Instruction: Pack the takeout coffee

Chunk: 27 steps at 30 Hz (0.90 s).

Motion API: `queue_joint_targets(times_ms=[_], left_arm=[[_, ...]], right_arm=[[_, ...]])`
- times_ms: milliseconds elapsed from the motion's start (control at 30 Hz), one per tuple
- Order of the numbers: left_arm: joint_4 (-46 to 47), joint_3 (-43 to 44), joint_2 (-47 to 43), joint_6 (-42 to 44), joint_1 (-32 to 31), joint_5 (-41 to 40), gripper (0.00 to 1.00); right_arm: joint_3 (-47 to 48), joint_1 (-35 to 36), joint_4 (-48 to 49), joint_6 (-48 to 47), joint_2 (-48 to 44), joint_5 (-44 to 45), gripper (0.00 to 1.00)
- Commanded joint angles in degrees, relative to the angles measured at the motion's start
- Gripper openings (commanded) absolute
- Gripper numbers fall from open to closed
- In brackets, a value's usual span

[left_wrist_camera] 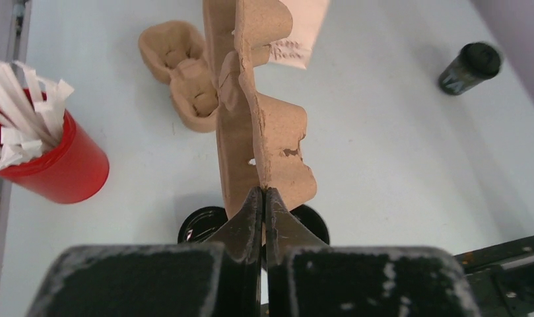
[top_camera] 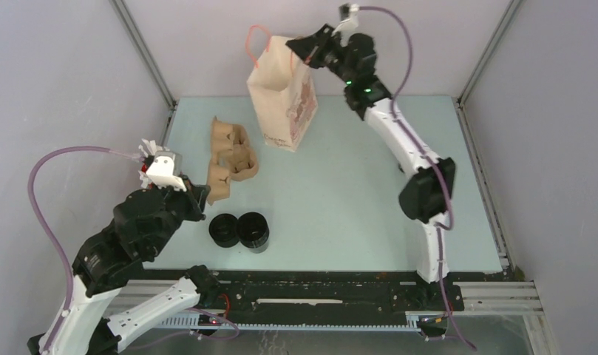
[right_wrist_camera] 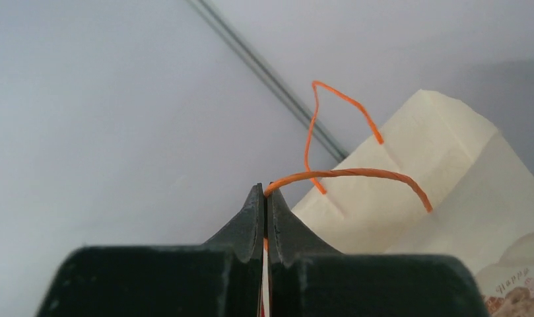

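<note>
Two takeout coffee cups point(top_camera: 223, 229) point(top_camera: 253, 231), black with black lids, stand side by side near the table's front. In the left wrist view they point(left_wrist_camera: 201, 226) point(left_wrist_camera: 315, 221) peek out under my fingers, and a third black cup point(left_wrist_camera: 472, 66) sits far right. My left gripper point(top_camera: 205, 194) point(left_wrist_camera: 264, 193) is shut on the edge of a brown pulp cup carrier point(left_wrist_camera: 264, 125), held on edge above the two cups. My right gripper point(top_camera: 294, 46) point(right_wrist_camera: 265, 191) is shut on an orange handle point(right_wrist_camera: 356, 175) of the cream paper bag point(top_camera: 281, 96) point(right_wrist_camera: 442, 178) at the back.
Another brown carrier point(top_camera: 233, 148) point(left_wrist_camera: 181, 72) lies on the table between the bag and my left arm. A red cup with white sticks point(left_wrist_camera: 53, 158) stands at the left edge, mostly hidden under my left wrist in the top view. Walls close off the table's left, back and right.
</note>
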Motion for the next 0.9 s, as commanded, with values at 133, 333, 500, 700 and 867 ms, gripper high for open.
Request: queue_joint_targets(times_ms=[133, 333, 500, 700, 867], left_arm=[[3.83, 12.09, 1.61, 0.43, -0.05, 13.64, 0.0], [3.36, 19.77, 5.85, -0.4, -0.08, 26.61, 0.0], [3.4, 20.84, 8.24, -2.79, -0.05, 32.94, 0.0], [-0.21, 20.84, 12.78, -6.36, -0.12, 34.59, 0.0], [-3.36, 16.92, 16.07, -11.38, -0.11, 32.8, 0.0]], right_arm=[[-16.59, -2.95, -7.07, 2.73, -25.63, -17.32, 0.0], [-25.63, -1.82, -22.72, -9.47, -36.25, -18.2, 0.0], [-35.1, -0.47, -29.16, -21.08, -43.58, -15.71, 0.0], [-41.63, 1.25, -31.88, -30.82, -48.73, -16.67, 0.0], [-50.87, 2.24, -26.71, -32.94, -53.25, -19.46, 0.0]])
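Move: The paper bag, hanging by its orange handle from the right fingers, has its middle about 17 cm below, 4 cm back and 3 cm left of that hand; the upheld cup carrier is some 26 cm back, 19 cm left, 12 cm lower. From the left hand, the bag's middle lies roughly 31 cm ahead, 20 cm right, 9 cm below; the table carrier 29 cm ahead, 9 cm right, 30 cm below; the nearer black cup 6 cm ahead, 5 cm right, 28 cm below. The bag, still pinched by its handle, is swung back some 24 cm and a little right by the right hand, first rising, then sinking, its fingers tipping down and turning counter-clockwise. The still-gripped cup carrier comes to meet it: the left hand lifts it, then brings it right about 10 cm and partly down, with a slight draw back, swinging it clockwise some 30 degrees. ##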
